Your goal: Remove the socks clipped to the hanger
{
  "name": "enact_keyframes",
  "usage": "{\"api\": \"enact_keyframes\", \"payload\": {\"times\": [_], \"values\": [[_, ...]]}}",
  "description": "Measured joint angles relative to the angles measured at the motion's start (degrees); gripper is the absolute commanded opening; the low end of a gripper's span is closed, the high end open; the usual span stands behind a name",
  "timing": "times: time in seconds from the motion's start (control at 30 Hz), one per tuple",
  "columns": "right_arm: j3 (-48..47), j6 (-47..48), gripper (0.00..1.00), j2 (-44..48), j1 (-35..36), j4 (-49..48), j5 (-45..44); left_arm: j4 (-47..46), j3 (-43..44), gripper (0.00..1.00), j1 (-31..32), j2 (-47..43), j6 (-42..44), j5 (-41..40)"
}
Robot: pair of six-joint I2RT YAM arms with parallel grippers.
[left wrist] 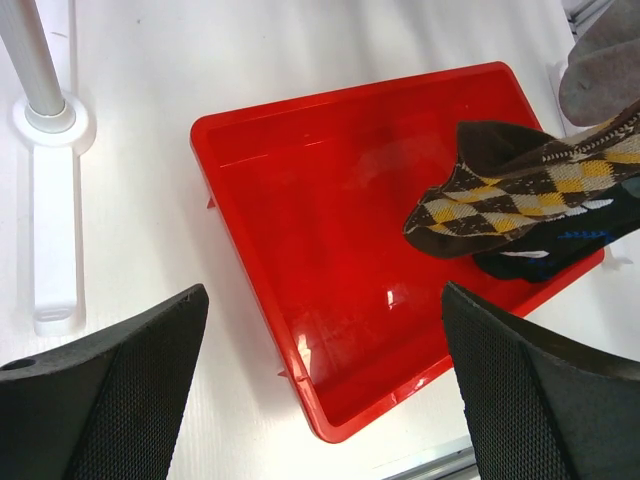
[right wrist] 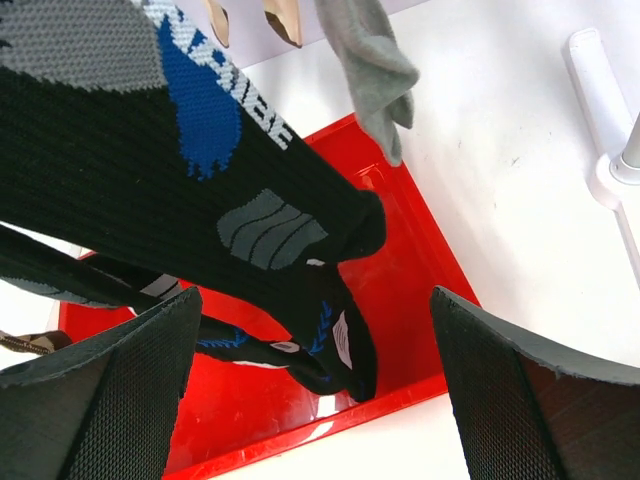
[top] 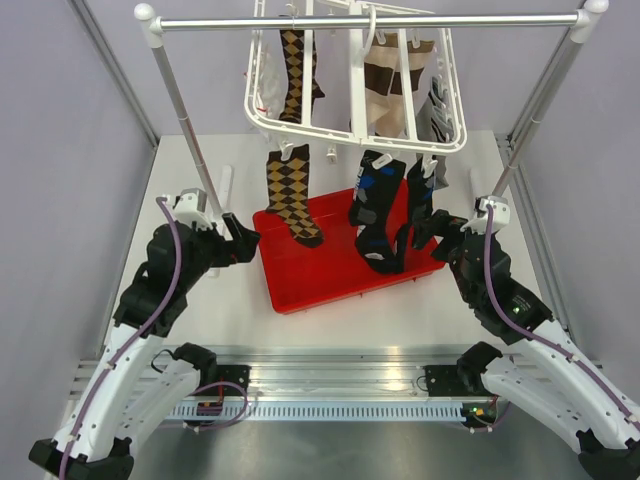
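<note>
The white hanger (top: 340, 135) hangs from the silver rail with several socks clipped to it. A brown-mustard argyle sock (top: 292, 195) dangles at the left, its toe over the red tray (top: 320, 272). Two black socks with blue marks (top: 378, 215) hang at the right, toes above the tray. A striped sock (top: 390, 80) and a grey sock (top: 437, 110) hang further back. My left gripper (top: 245, 240) is open beside the tray's left edge, holding nothing (left wrist: 325, 300). My right gripper (top: 440, 232) is open next to the black socks (right wrist: 130, 180), empty (right wrist: 315, 300).
The silver rail stand's poles (top: 180, 110) rise on both sides of the tray, each on a white foot (left wrist: 55, 230). In the left wrist view the argyle toe (left wrist: 500, 200) lies over a black sock (left wrist: 560, 245). A grey sock (right wrist: 375, 70) hangs over the tray's far corner.
</note>
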State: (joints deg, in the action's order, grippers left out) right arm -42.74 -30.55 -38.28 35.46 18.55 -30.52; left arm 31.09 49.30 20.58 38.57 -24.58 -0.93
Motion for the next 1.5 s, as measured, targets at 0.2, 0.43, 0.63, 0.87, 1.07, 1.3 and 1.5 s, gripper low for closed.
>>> {"api": "enact_keyframes", "payload": {"times": [0.2, 0.43, 0.63, 0.87, 1.07, 1.3, 1.5], "values": [[0.0, 1.2, 0.98, 0.2, 0.0, 0.1, 2.1, 0.0, 0.0, 1.00, 0.0, -0.2, 0.2, 1.5], [0.0, 4.6, 0.98, 0.2, 0.0, -0.5, 11.1, 0.0, 0.2, 1.00, 0.0, -0.9, 1.8, 5.9], [-0.7, 6.6, 0.98, -0.8, 0.0, -3.5, 21.3, -0.7, 4.4, 0.99, 0.0, -0.3, 3.3, 7.3], [-1.8, 7.0, 0.98, -3.9, 0.0, -9.8, 30.0, -5.5, 13.3, 0.99, 0.0, 3.1, 4.7, 8.6], [-1.9, 6.8, 0.98, -10.6, 1.7, -22.7, 35.9, -10.3, 15.3, 1.00, 0.0, 5.5, 6.5, 13.3], [-1.9, 9.7, 0.97, -19.9, 11.7, -34.1, 36.0, -18.2, 17.2, 1.00, 0.0, 9.1, 9.4, 19.8], [-1.6, 14.1, 0.97, -25.9, 17.0, -43.8, 31.6, -24.0, 20.0, 1.00, 0.0, 13.4, 11.2, 24.3]]}}
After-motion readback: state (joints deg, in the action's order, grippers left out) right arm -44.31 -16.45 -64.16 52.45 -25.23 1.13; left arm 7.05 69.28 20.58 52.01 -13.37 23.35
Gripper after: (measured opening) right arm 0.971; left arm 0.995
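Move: Hanging from the hanger's front rim, the argyle sock has its middle about 8 cm ahead of the left hand, 13 cm to its right and 6 cm higher. The hanger's front-left corner is roughly 12 cm ahead, 4 cm right and 24 cm up. From the right hand, the argyle sock is some 30 cm left, 7 cm ahead and 5 cm up. The blue-spotted dark sock hangs 11 cm left, 5 cm ahead and 2 cm up. Swinging left past the near side of the blue-spotted dark sock, the right hand travels about 23 cm to the lower part of the argyle sock, rising a little and turning some 50 degrees counter-clockwise. Meanwhile the left hand climbs roughly 19 cm and shifts right towards the clip on the argyle sock's top, tipping its fingers up and turning clockwise. Both grippers stay wide open. ##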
